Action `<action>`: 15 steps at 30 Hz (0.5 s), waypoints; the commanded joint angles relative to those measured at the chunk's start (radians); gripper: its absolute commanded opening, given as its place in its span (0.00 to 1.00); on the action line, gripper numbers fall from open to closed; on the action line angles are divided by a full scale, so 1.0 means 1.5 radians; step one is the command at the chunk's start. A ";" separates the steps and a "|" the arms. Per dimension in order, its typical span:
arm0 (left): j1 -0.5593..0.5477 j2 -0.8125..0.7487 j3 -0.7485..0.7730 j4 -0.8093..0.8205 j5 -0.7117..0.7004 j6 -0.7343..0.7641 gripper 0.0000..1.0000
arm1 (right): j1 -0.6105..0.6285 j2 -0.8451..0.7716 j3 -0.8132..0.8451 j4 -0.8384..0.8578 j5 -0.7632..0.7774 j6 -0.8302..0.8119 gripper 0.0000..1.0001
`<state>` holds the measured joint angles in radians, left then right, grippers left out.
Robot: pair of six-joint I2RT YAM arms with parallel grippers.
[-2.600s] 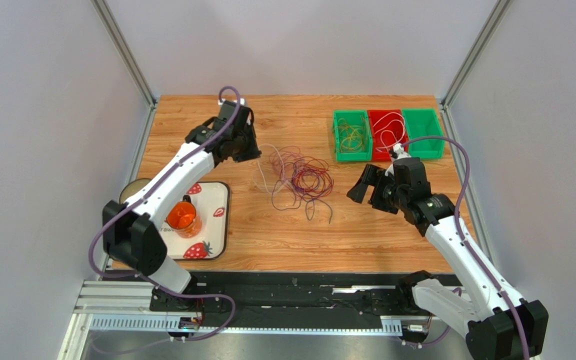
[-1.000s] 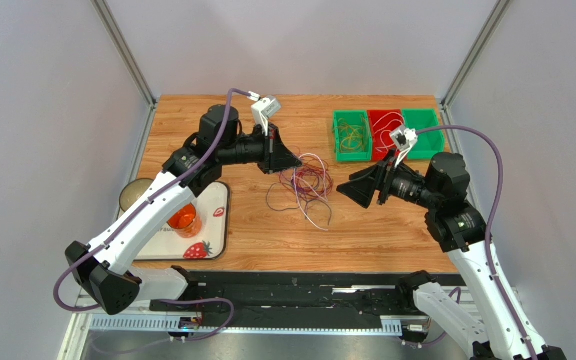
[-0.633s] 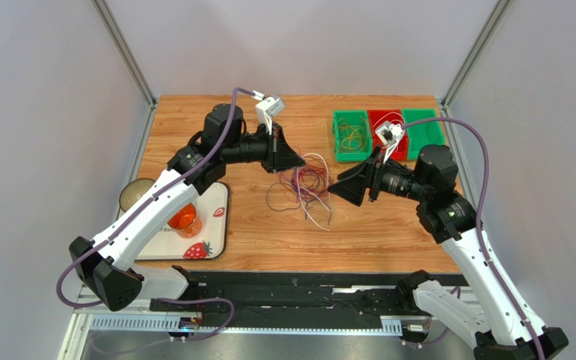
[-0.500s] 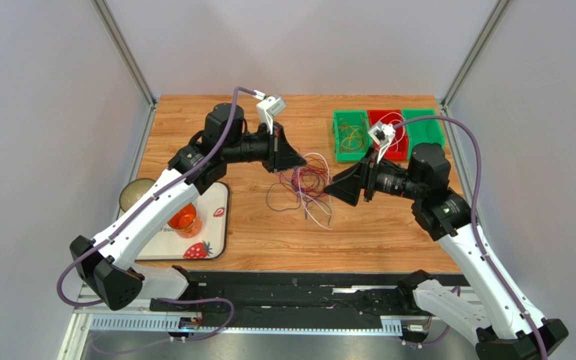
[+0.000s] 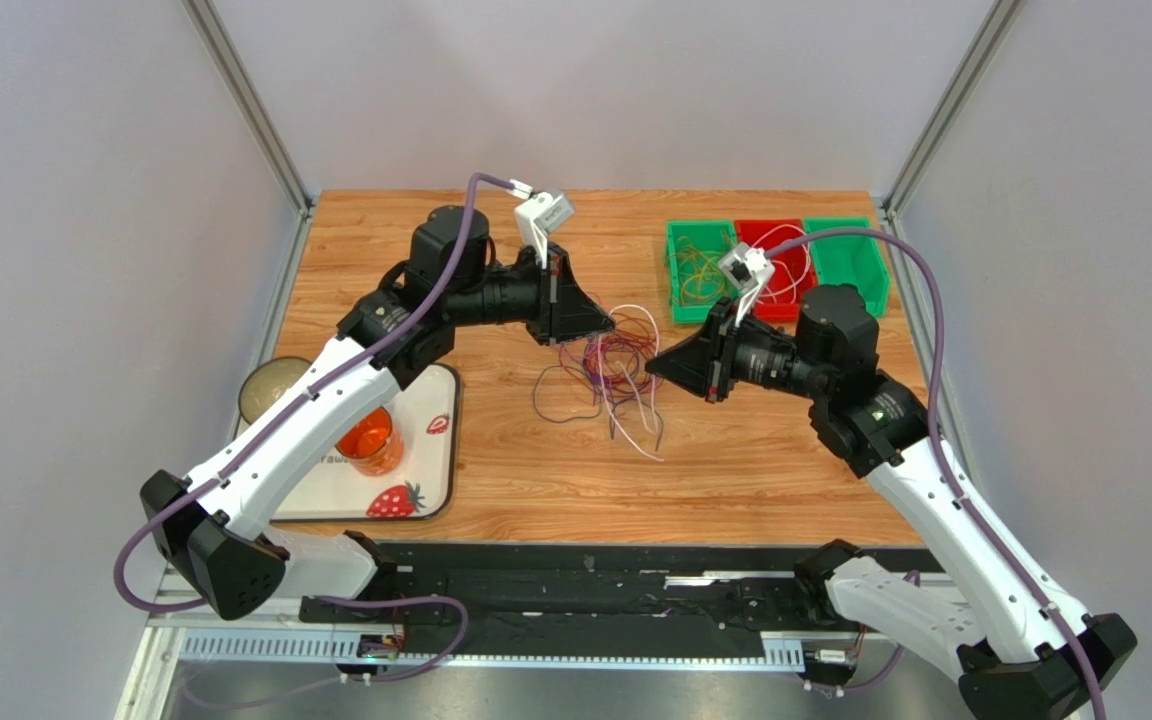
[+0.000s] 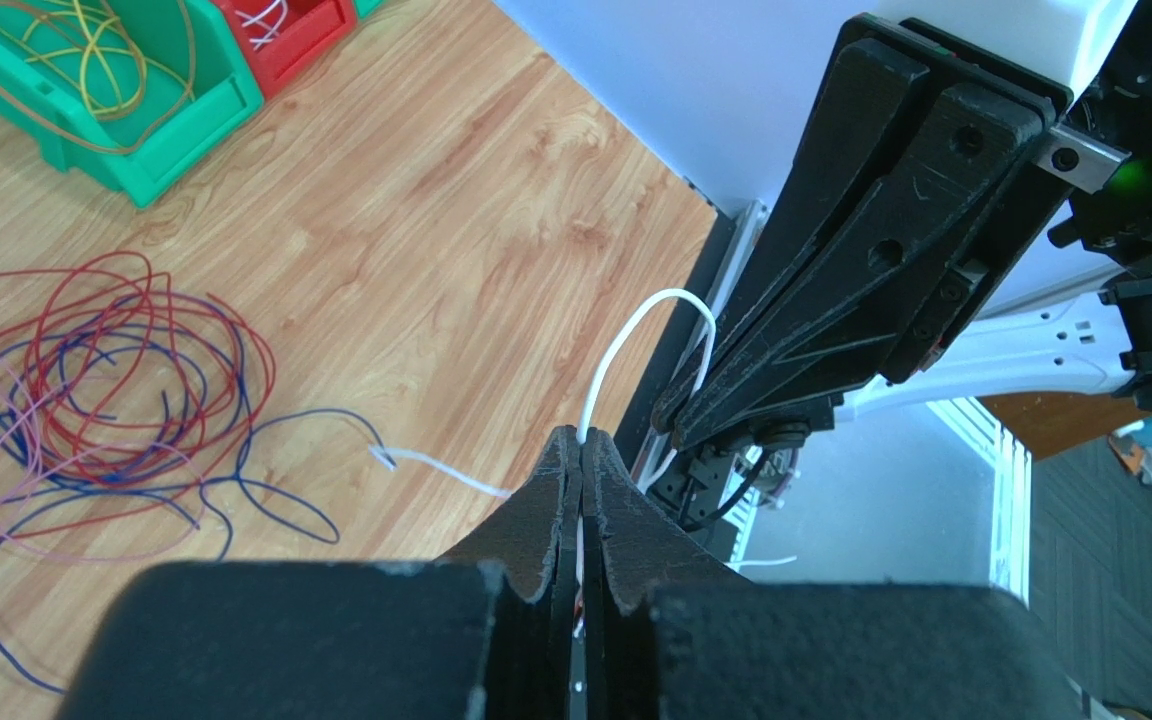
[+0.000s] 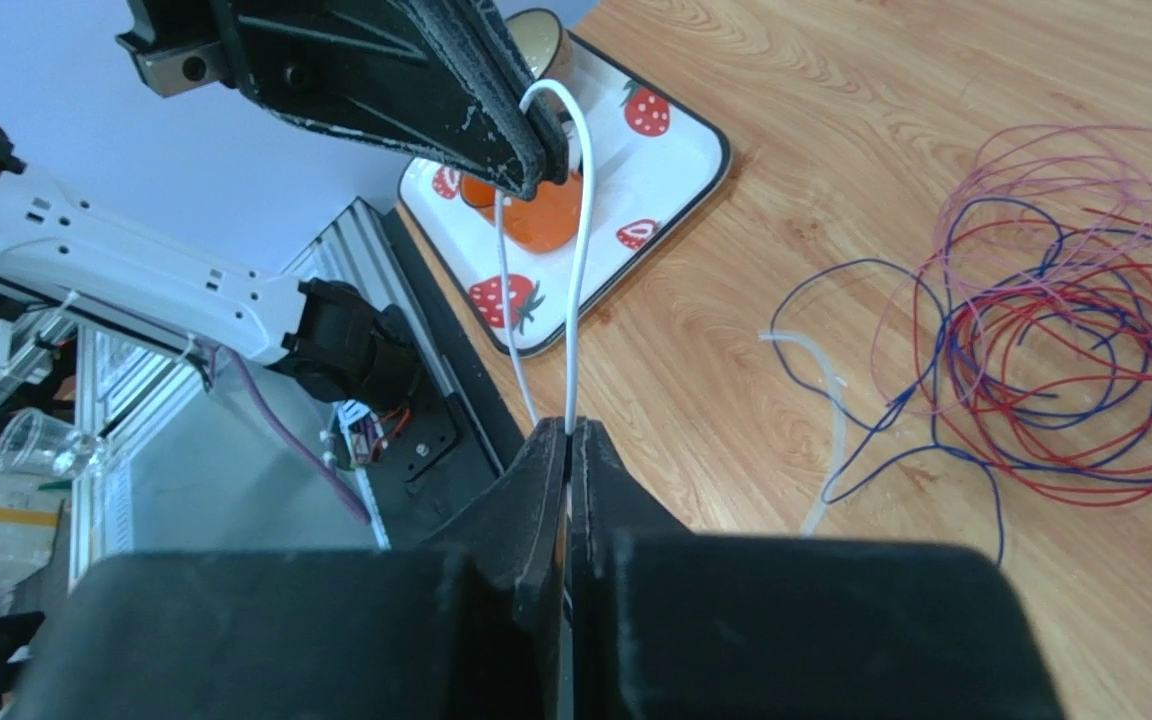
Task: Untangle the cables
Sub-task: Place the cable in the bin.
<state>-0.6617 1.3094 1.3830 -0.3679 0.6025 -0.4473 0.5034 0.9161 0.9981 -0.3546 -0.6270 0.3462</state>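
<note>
The cables [image 5: 615,375] lie as a loose tangle of red, blue and pink loops mid-table, also visible as the tangle [image 6: 102,383] and the tangle [image 7: 1056,353] in the wrist views. One white cable [image 5: 636,317] arcs up off the wood between both grippers. My left gripper [image 5: 606,329] is shut on one stretch of this white cable [image 6: 654,311]. My right gripper [image 5: 654,365] is shut on another stretch of the white cable [image 7: 578,225], a short way from the left gripper [image 7: 534,162]. Both grippers hover above the tangle, tips facing each other.
A green bin [image 5: 672,278] with yellow wires, a red bin [image 5: 772,225] with white wires and another green bin [image 5: 838,225] stand at the back right. A strawberry tray [image 5: 425,458] with an orange cup [image 5: 363,435] sits front left, beside a round bowl [image 5: 267,393].
My right gripper moved left toward the left gripper and shut on the raised white cable. The left gripper, after lifting that cable from the tangle, has carried it higher and to the right.
</note>
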 commanded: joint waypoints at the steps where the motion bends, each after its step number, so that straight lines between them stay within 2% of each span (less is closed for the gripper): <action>1: -0.006 -0.002 0.021 0.024 0.010 -0.001 0.00 | 0.007 -0.002 0.035 0.019 0.041 -0.005 0.00; 3: -0.006 -0.005 0.019 0.024 0.010 0.000 0.00 | 0.006 -0.007 0.036 0.019 0.051 -0.004 0.00; 6: -0.006 -0.013 0.016 0.008 -0.003 0.009 0.26 | 0.006 -0.012 0.048 0.010 0.080 -0.004 0.00; 7: -0.006 -0.016 0.009 -0.004 -0.009 0.012 0.43 | 0.006 -0.012 0.055 0.006 0.100 -0.005 0.00; 10: -0.006 -0.043 -0.010 -0.036 -0.049 0.038 0.64 | 0.007 -0.006 0.089 -0.018 0.140 -0.007 0.00; 15: -0.006 -0.100 -0.047 -0.101 -0.117 0.064 0.69 | 0.007 0.004 0.146 -0.038 0.201 -0.010 0.00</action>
<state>-0.6666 1.2469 1.3434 -0.4389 0.5098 -0.4046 0.5083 0.9165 1.1309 -0.4034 -0.4324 0.3458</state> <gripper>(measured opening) 0.681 0.009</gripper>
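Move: Both grippers pinch the white cable, the right one just below and to the right of the left. From the right hand, the red bin lies about 34 cm ahead, 22 cm right and 27 cm below; the left green bin stands 12 cm to the left of the red one. The tangled pile lies roughly 17 cm ahead of the right hand and 4 cm left, near table height. From the left hand, the red bin is some 31 cm ahead, 27 cm right and 31 cm below. Open the left gripper wide to let go of the white cable, then ease that hand about 2 cm left and slightly down, clear of it. Keep the right fingers shut on the cable and lift it about 4 cm, while carrying it some 2 cm forward and a little right, on the bins' side, turning the hand roughly 10 degrees clockwise. ##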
